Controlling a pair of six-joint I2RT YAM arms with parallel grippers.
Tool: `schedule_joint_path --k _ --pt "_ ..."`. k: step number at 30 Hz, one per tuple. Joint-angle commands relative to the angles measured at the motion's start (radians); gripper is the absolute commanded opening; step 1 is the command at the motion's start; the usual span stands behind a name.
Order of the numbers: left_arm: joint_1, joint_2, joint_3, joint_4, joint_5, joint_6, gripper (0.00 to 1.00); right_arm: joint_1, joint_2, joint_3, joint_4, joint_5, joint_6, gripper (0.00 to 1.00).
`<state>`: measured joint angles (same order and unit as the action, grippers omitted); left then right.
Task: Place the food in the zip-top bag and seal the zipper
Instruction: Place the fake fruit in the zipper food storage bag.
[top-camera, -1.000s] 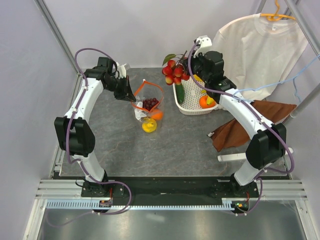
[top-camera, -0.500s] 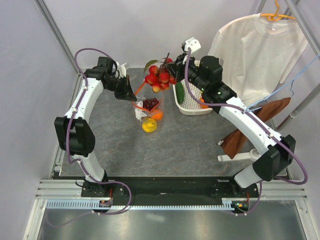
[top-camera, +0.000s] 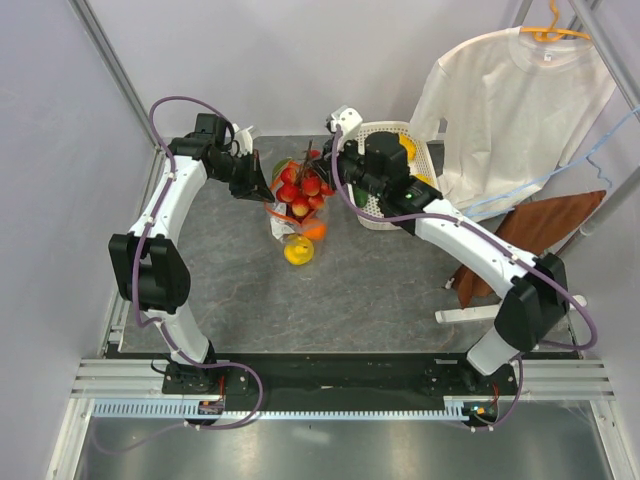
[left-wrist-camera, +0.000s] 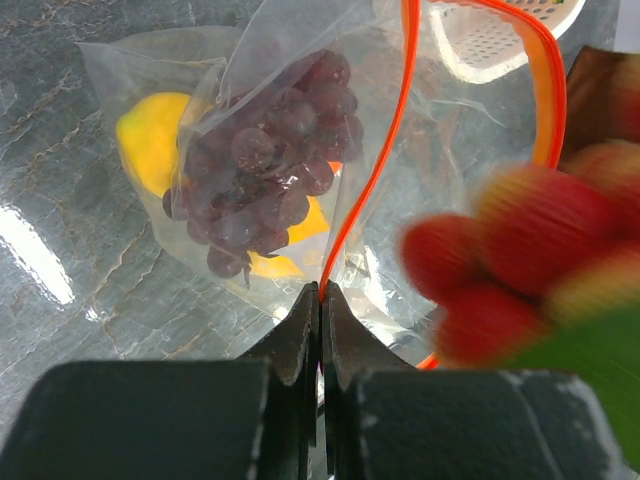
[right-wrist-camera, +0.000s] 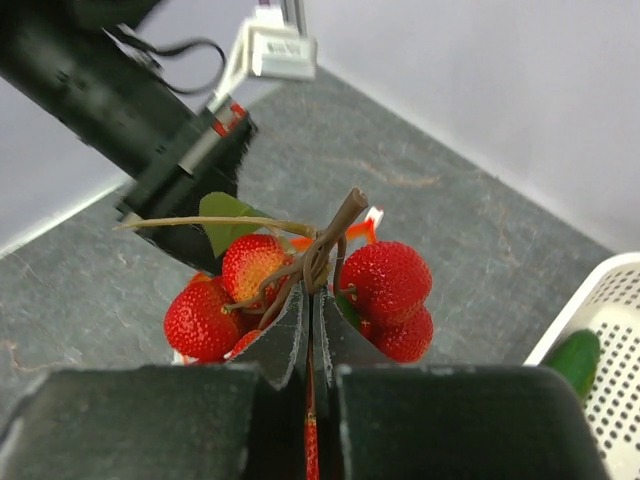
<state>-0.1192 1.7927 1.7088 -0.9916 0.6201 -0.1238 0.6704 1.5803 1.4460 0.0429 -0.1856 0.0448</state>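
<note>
The clear zip-top bag (top-camera: 285, 228) lies on the grey table with its mouth lifted. Inside it are a dark grape bunch (left-wrist-camera: 265, 165), a yellow fruit (top-camera: 297, 251) and an orange one (top-camera: 314, 230). My left gripper (left-wrist-camera: 321, 289) is shut on the orange-red zipper (left-wrist-camera: 390, 140) and holds one lip up; from above this gripper (top-camera: 266, 187) sits at the bag's left edge. My right gripper (right-wrist-camera: 313, 291) is shut on the twig of a red fruit bunch (right-wrist-camera: 385, 280) with a green leaf. That bunch (top-camera: 300, 188) hangs over the open mouth, with the right gripper (top-camera: 328, 180) beside it.
A white slotted basket (top-camera: 378, 222) stands right of the bag, and a green item (right-wrist-camera: 572, 358) lies in it. A white T-shirt (top-camera: 510, 100) hangs at the back right, above a brown cloth (top-camera: 535, 232). The left arm's wrist (right-wrist-camera: 150, 130) is just left of the red bunch.
My right arm has swung left from over the basket, carrying the red fruit bunch to above the bag's mouth. The left gripper has stayed holding the zipper.
</note>
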Motion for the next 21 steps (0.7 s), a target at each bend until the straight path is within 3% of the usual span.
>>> schedule_joint_path --k 1,16,21 --pt "0.003 -0.029 0.017 0.025 0.036 -0.002 0.02 0.003 0.056 0.023 0.072 0.037 0.016 0.0" --pt "-0.007 -0.018 0.018 0.03 0.053 0.007 0.02 0.096 0.185 0.134 0.051 0.12 0.119 0.0" --pt "-0.008 -0.019 0.026 0.031 0.059 0.013 0.02 0.11 0.181 0.044 0.067 0.129 0.09 0.0"
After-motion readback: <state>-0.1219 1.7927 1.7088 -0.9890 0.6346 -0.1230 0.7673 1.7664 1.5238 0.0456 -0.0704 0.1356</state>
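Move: Below and to the left of the right hand, which holds the strawberry bunch by its stem, is the mouth of the zip-top bag, about 5 cm left, 1 cm farther out and 12 cm down. The grapes in the bag sit some 8 cm under that mouth and 2 cm nearer the robot. The fruit basket is about 17 cm right of this hand, 13 cm ahead and 25 cm below. For the left hand, gripping the bag's left edge, the mouth's middle is roughly 6 cm right, 2 cm ahead, level. Lowering the strawberries by their pinched stem, the right hand drops about 6 cm with a slight forward drift, then swings some 5 cm left towards the left gripper at almost constant height, bringing the bunch into the bag's mouth. Its fingers tip down a little and keep their hold; the left hand stays put, still pinching the zipper edge. ##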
